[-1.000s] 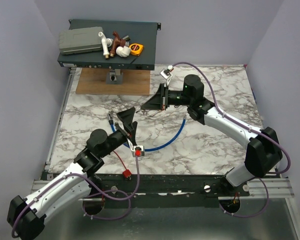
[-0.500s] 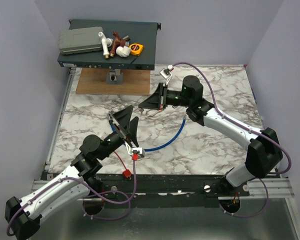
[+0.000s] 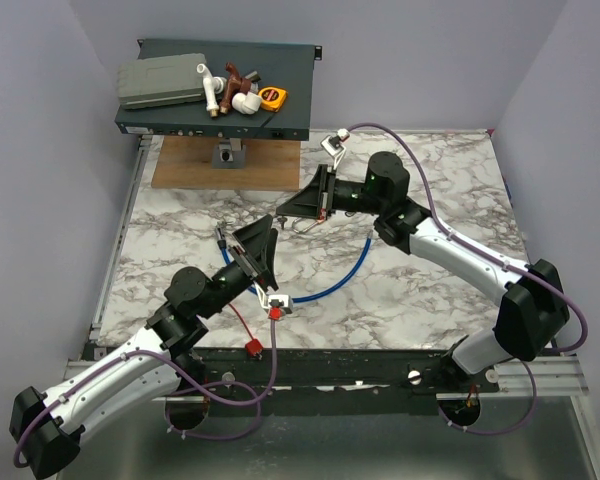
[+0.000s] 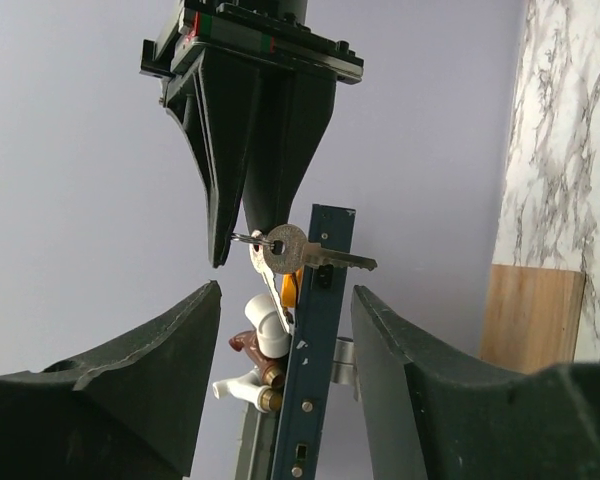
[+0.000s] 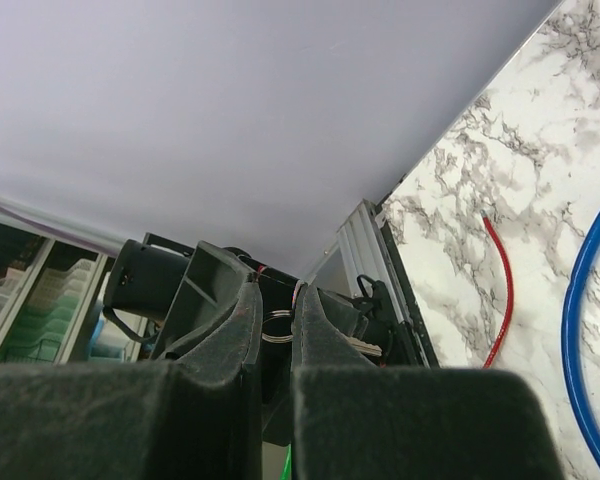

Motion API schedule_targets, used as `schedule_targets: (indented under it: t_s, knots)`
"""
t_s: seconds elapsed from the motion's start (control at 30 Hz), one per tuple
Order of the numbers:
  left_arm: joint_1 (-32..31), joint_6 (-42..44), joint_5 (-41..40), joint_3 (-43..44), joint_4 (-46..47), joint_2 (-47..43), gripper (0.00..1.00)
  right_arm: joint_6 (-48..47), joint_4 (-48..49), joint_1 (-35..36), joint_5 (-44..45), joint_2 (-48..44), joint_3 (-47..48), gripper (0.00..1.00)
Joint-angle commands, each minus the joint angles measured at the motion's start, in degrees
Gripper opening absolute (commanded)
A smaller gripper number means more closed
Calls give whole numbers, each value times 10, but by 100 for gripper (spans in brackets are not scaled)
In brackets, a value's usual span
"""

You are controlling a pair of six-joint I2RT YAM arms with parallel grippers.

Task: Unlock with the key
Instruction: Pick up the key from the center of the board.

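A small silver key point(image 4: 285, 250) hangs on a wire ring from the tips of my right gripper point(image 3: 285, 212), which is shut on the ring point(image 5: 278, 328) above the table's middle. The key's blade points sideways and shows just beyond my left gripper point(image 4: 285, 290). That gripper stands open, tilted up toward the key, with nothing between its fingers point(image 4: 170, 360). In the top view the left gripper point(image 3: 265, 245) sits just short of the key point(image 3: 292, 223). A blue cable lock point(image 3: 345, 270) curves across the marble below. A thin red cord point(image 3: 238, 318) with a red tag point(image 3: 250, 347) lies near the front edge.
A dark rack unit point(image 3: 280, 95) at the back left carries a grey box, pipe fittings point(image 4: 265, 345) and a tape measure. A wooden board point(image 3: 190, 160) with a small metal fixture point(image 3: 228, 153) lies in front of it. Purple walls enclose the table.
The left gripper's jaws have narrowed from wide open. The left arm rose slightly toward the key. The right gripper keeps hold of the ring.
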Motion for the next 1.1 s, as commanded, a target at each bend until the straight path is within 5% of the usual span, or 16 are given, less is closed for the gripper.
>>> schedule_targets:
  t_s: [0.0, 0.27, 0.57, 0.77, 1.07]
  knots:
    - [1, 12, -15, 12, 15, -2, 54, -4, 12, 7, 10, -15, -3, 1]
    - [11, 16, -15, 27, 15, 9, 48, -8, 8, 12, 8, -16, -5, 1]
    - [13, 16, 0, 18, 56, 8, 28, -12, 7, 14, 8, -16, -6, 1]
    - [14, 14, 5, 18, 58, 9, 0, -11, 12, 15, 6, -18, -7, 1]
    - [19, 28, 10, 19, 47, 9, 0, -15, 15, 17, -16, -24, -10, 1]
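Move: From the left hand, its fingers half open, the loose key on the ring is only about 1 cm ahead, 2 cm to the right and 1 cm higher. The second key hangs blade-down roughly 1 cm ahead, 3 cm right and 1 cm lower; the right gripper's tips, pinching the ring, are some 1 cm ahead, 4 cm right and 2 cm higher. From the right hand the loose key lies about 2 cm left, level front to back, 1 cm lower. The left fingers shut fully and pinch the loose key between their tips, closing mainly as the hand rises about 2 cm beside the right gripper, with barely any tilt. The right hand keeps its grip on the ring and eases about 1 cm back. ##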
